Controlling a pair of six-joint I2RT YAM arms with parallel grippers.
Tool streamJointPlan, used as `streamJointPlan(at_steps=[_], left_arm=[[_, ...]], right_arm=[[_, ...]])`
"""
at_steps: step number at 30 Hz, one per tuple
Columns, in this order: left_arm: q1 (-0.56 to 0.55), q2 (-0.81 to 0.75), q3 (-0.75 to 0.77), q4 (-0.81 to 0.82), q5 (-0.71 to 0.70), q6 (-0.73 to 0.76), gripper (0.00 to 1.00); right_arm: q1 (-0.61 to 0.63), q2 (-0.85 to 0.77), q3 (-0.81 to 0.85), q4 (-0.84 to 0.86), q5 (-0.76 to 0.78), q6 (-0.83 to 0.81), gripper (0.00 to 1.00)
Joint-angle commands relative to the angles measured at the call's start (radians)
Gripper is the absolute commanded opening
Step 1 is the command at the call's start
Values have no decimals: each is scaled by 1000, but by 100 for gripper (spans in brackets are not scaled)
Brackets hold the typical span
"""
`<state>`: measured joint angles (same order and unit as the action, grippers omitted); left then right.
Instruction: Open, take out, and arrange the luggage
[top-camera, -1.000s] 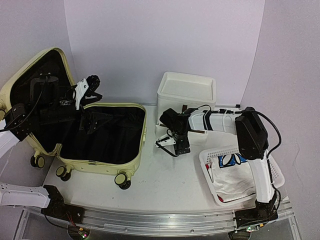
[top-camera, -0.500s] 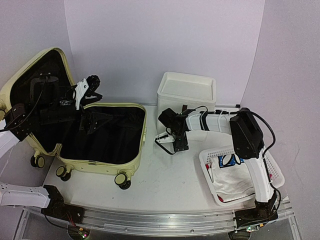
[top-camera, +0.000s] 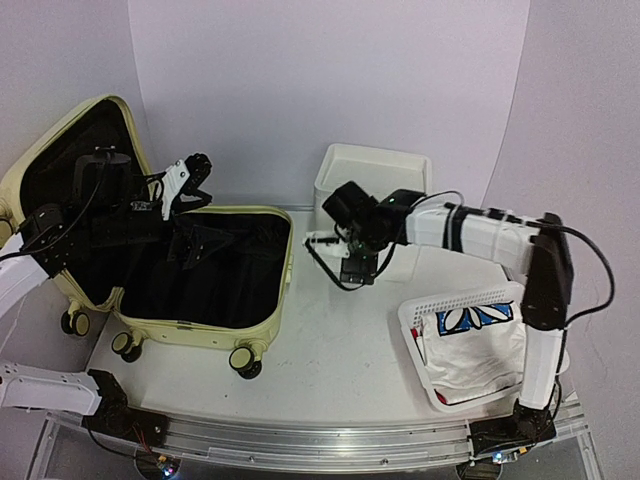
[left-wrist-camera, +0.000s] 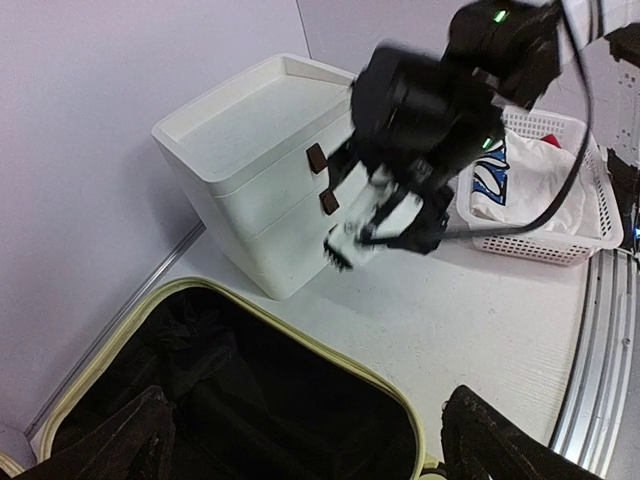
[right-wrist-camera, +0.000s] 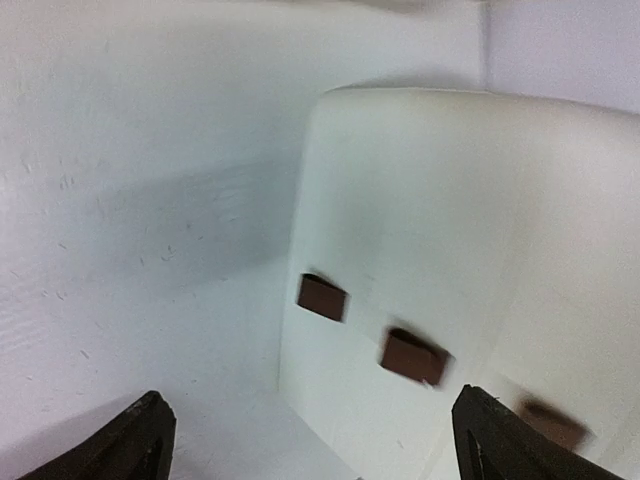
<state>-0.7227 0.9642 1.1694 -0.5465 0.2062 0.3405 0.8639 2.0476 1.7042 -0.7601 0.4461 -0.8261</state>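
Observation:
The luggage (top-camera: 283, 262), pale yellow-green with a black lining, lies open at the table's left, its lid leaning up against the back-left wall. My left gripper (top-camera: 192, 186) hovers open over the back rim of the lower shell. In the left wrist view that rim (left-wrist-camera: 318, 354) and the dark inside lie below the gripper's (left-wrist-camera: 300, 455) wide-spread fingers, which hold nothing. My right gripper (top-camera: 341, 260) is open and empty, low in front of the white drawer box (top-camera: 372, 183). The right wrist view shows the gripper's (right-wrist-camera: 318, 450) tips apart before the box front (right-wrist-camera: 420, 230) with its brown pull tabs (right-wrist-camera: 322, 297).
A white mesh basket (top-camera: 431, 303) at the right front holds a white cloth with blue print (top-camera: 475, 320). The drawer box (left-wrist-camera: 255, 150) stands close to the luggage's right side. The right arm stretches across from the right edge. The caster wheels (top-camera: 245, 362) face the near edge.
The right arm has stretched out and its gripper has moved almost straight up. The left gripper has shifted slightly right. Both stay open.

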Motion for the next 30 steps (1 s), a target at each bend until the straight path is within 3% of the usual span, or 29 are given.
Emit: streamJointPlan(at_steps=[1, 4, 6, 8, 10, 14, 20, 30], left_arm=[[5, 26, 59, 50, 6, -52, 93], [6, 53, 90, 49, -1, -117, 94], [12, 73, 111, 42, -22, -170, 95], [48, 114, 176, -10, -55, -244, 97], [120, 159, 271, -88, -45, -316, 97], [253, 164, 409, -105, -42, -395, 97], [282, 141, 602, -88, -176, -352, 97], [282, -79, 566, 41, -196, -290, 97]], right_arm=[[1, -262, -41, -31, -2, 361, 98], [-49, -312, -40, -107, 20, 733, 98], [-138, -352, -24, -218, -158, 973, 98], [-232, -436, -92, -216, -250, 1121, 98], [-283, -520, -143, -213, -244, 1177, 98], [-350, -669, -133, -274, -135, 1147, 98], [-380, -868, 2, -342, -29, 1008, 98], [-381, -1131, 80, -324, -126, 873, 98]])
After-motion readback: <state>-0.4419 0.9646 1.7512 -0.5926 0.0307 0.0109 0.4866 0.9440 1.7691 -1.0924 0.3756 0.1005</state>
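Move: The closed white drawer unit has its middle about 14 cm ahead of my right hand and 4 cm to the right, roughly level with it. From that hand, the basket of clothes lies some 32 cm right, 12 cm back and 9 cm lower. For my left hand, the drawer unit is around 30 cm ahead, 31 cm right and 26 cm down, and the open suitcase about 19 cm ahead, 9 cm left and 30 cm below. My empty right hand leaves the drawer front, going straight up, then swings right towards the basket and climbs back, ending high above it, about 37 cm up and 28 cm right, its fingers levelled forward. My left hand rises some 24 cm and drifts left, arcing forward and back again as its fingers turn from rightward to forward. I keep both grippers wide open. ##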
